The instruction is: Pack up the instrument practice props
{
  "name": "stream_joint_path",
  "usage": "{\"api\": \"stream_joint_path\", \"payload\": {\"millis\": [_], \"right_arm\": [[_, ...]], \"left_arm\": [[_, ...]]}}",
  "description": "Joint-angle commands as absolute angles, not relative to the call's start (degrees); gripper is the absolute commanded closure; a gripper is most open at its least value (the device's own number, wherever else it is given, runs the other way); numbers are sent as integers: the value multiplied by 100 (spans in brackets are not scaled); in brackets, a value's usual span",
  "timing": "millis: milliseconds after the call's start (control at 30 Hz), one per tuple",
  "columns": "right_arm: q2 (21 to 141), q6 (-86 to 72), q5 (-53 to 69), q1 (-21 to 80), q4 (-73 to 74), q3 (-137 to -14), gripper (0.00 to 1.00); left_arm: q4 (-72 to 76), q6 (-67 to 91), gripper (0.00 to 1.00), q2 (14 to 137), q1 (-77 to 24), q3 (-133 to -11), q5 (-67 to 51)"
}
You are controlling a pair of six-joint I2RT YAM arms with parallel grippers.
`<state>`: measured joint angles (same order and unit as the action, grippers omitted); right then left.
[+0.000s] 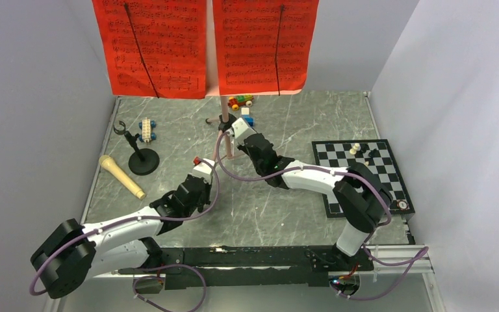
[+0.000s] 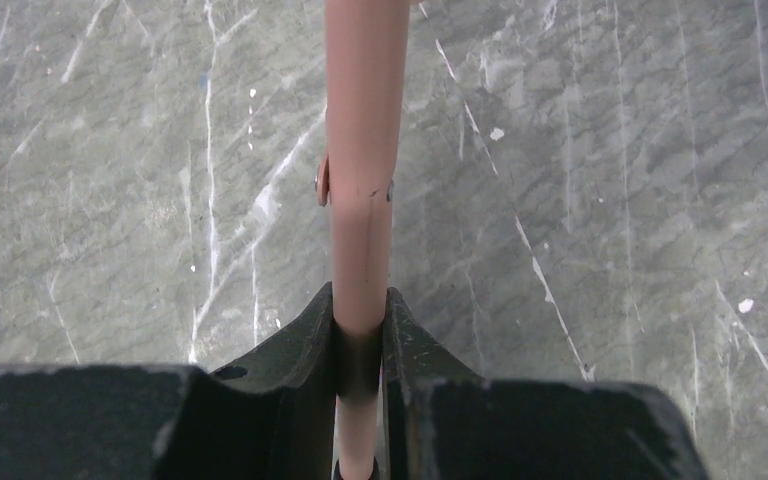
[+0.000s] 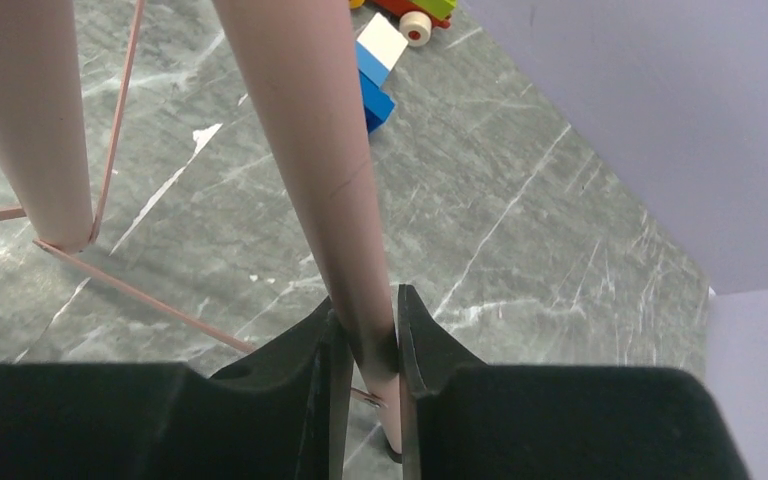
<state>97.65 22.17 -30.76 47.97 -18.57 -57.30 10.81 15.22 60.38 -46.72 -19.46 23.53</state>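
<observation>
The pink music stand [image 1: 224,109] stands at the back middle, its desk covered by two red sheet-music pages [image 1: 149,45] [image 1: 263,45]. My left gripper [image 1: 203,166] [image 2: 360,320] is shut on one pink leg [image 2: 363,150] of the stand. My right gripper [image 1: 235,127] [image 3: 365,322] is shut low on another pink leg [image 3: 305,140], with the stand's centre post to its left. The beige microphone [image 1: 122,177] lies at the left. The black round-base mic stand [image 1: 141,159] is upright just behind it.
A chessboard [image 1: 344,195] with pieces lies at the right. Toy block cars sit near the stand: one [image 1: 146,130] at the left, one [image 1: 240,101] behind it, and a blue-white block [image 3: 372,70] close to my right gripper. Walls enclose three sides.
</observation>
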Motion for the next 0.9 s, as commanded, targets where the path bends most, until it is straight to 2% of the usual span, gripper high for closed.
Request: {"api": "stream_joint_path", "payload": {"millis": [0,567,867], "right_arm": [[9322,1478,-3331,5122,-1414,-5660,100],[8580,-331,-3827,6152,669,-5455,100],[8336,-729,-3947,6494,1178,-5396,100]], "left_arm": [[618,1922,100,5706,-4743,-1912,2141],[454,2286,100,5326,-4752,-1642,1987],[294,2648,100,4991,-4783,-1501,1921]]}}
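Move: Both hands already pinch legs of the music stand. From my right hand its black hub is about 3 cm ahead, 4 cm left and 9 cm up; the blue block stands roughly 12 cm ahead and 1 cm right, the toy car 18 cm ahead and 1 cm left, both some 13 cm below. From my left hand the hub is about 17 cm ahead, 4 cm right and 16 cm up; the mic stand's base is around 10 cm ahead, 24 cm left and 7 cm below. I keep my right fingers closed on the stand's leg and draw it back towards me about 10 cm, drifting a little right and turning the hand some 10 degrees clockwise with a slight tip downward. My left hand keeps its pinch low on the other leg and backs off only about 3 cm, so the right side of the stand is hauled round faster than the left. ##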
